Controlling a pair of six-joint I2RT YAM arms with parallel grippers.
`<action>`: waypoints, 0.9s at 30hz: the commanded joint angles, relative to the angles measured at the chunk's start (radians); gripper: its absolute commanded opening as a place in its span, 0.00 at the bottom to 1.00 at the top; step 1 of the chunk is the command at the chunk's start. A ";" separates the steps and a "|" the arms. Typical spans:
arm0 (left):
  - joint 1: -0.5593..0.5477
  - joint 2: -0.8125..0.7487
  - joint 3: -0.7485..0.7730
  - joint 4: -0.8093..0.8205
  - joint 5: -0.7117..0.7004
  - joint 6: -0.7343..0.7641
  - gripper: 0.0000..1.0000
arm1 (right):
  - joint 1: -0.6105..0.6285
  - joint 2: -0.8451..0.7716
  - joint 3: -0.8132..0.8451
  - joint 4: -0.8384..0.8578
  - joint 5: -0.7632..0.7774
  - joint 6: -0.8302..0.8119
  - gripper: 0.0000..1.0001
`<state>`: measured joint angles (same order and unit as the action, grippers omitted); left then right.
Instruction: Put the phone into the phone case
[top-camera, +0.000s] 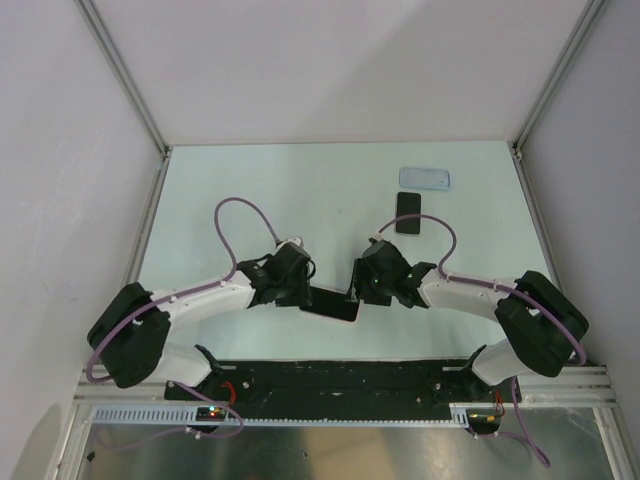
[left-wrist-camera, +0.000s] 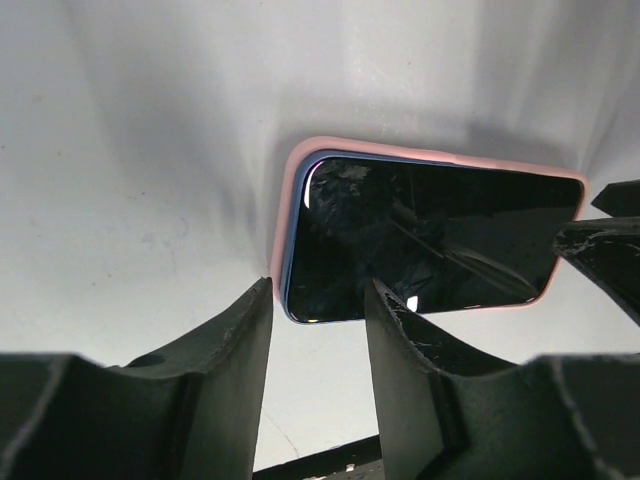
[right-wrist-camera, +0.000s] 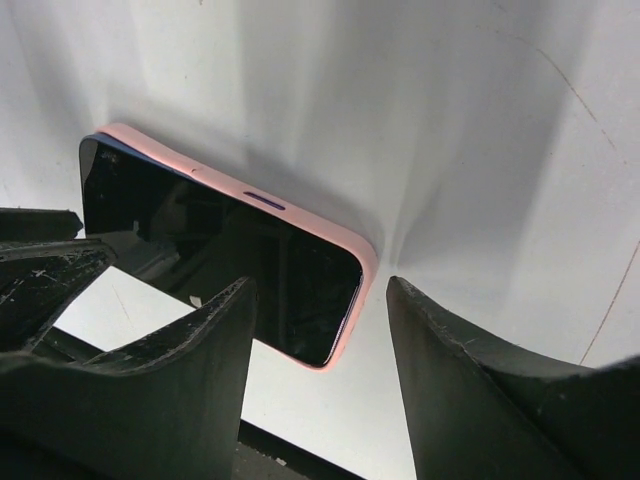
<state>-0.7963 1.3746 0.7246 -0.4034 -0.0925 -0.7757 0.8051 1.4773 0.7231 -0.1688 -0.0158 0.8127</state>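
The black phone (top-camera: 408, 213) lies flat at the back right of the table. Just behind it is the light-blue phone case (top-camera: 424, 179), with nothing in it. Neither one shows in the wrist views. My left gripper (top-camera: 305, 290) (left-wrist-camera: 318, 290) and right gripper (top-camera: 358, 290) (right-wrist-camera: 320, 290) are far from both, low near the table's front edge. Each is open at one end of a pink-rimmed dark-faced slab (top-camera: 330, 303) (left-wrist-camera: 430, 235) (right-wrist-camera: 220, 250). One corner of the slab sits in the gap between each pair of fingertips.
Both arms bend inward from their bases over the black front rail (top-camera: 340, 380). White walls with metal posts (top-camera: 135, 90) enclose the white table (top-camera: 260, 180). In the right wrist view the left gripper's fingers (right-wrist-camera: 40, 260) show at the slab's far end.
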 joint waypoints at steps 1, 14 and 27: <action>-0.004 -0.031 0.028 -0.041 -0.067 0.028 0.45 | 0.005 -0.001 0.001 0.001 0.045 0.004 0.59; 0.002 -0.028 0.015 -0.048 -0.043 0.045 0.30 | 0.013 0.019 0.001 0.003 0.047 0.004 0.56; 0.002 0.046 0.038 -0.004 0.019 0.049 0.06 | 0.024 0.026 0.001 0.004 0.059 0.004 0.56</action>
<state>-0.7937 1.3880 0.7319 -0.4496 -0.1085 -0.7467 0.8207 1.4982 0.7227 -0.1703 0.0128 0.8124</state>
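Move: The phone lies in the pink phone case, its middle about 7 cm to the left gripper's right, level with it and roughly 3 cm lower; its near-left corner is almost under that gripper, about 1 cm back and 1 cm left, 2 cm down. From the right gripper the phone's middle lies 6 cm left, 1 cm back and 3 cm lower. A spare phone lies some 27 cm ahead and 16 cm right of the right gripper. Shut the left gripper from about half open to nearly closed over the phone's near-left corner, shifting it about 1 cm left early on with a slight roll, then easing it down half a centimetre onto the corner. Keep the right gripper at the phone's right end, fingers still part open, and lower it about 1 cm. ##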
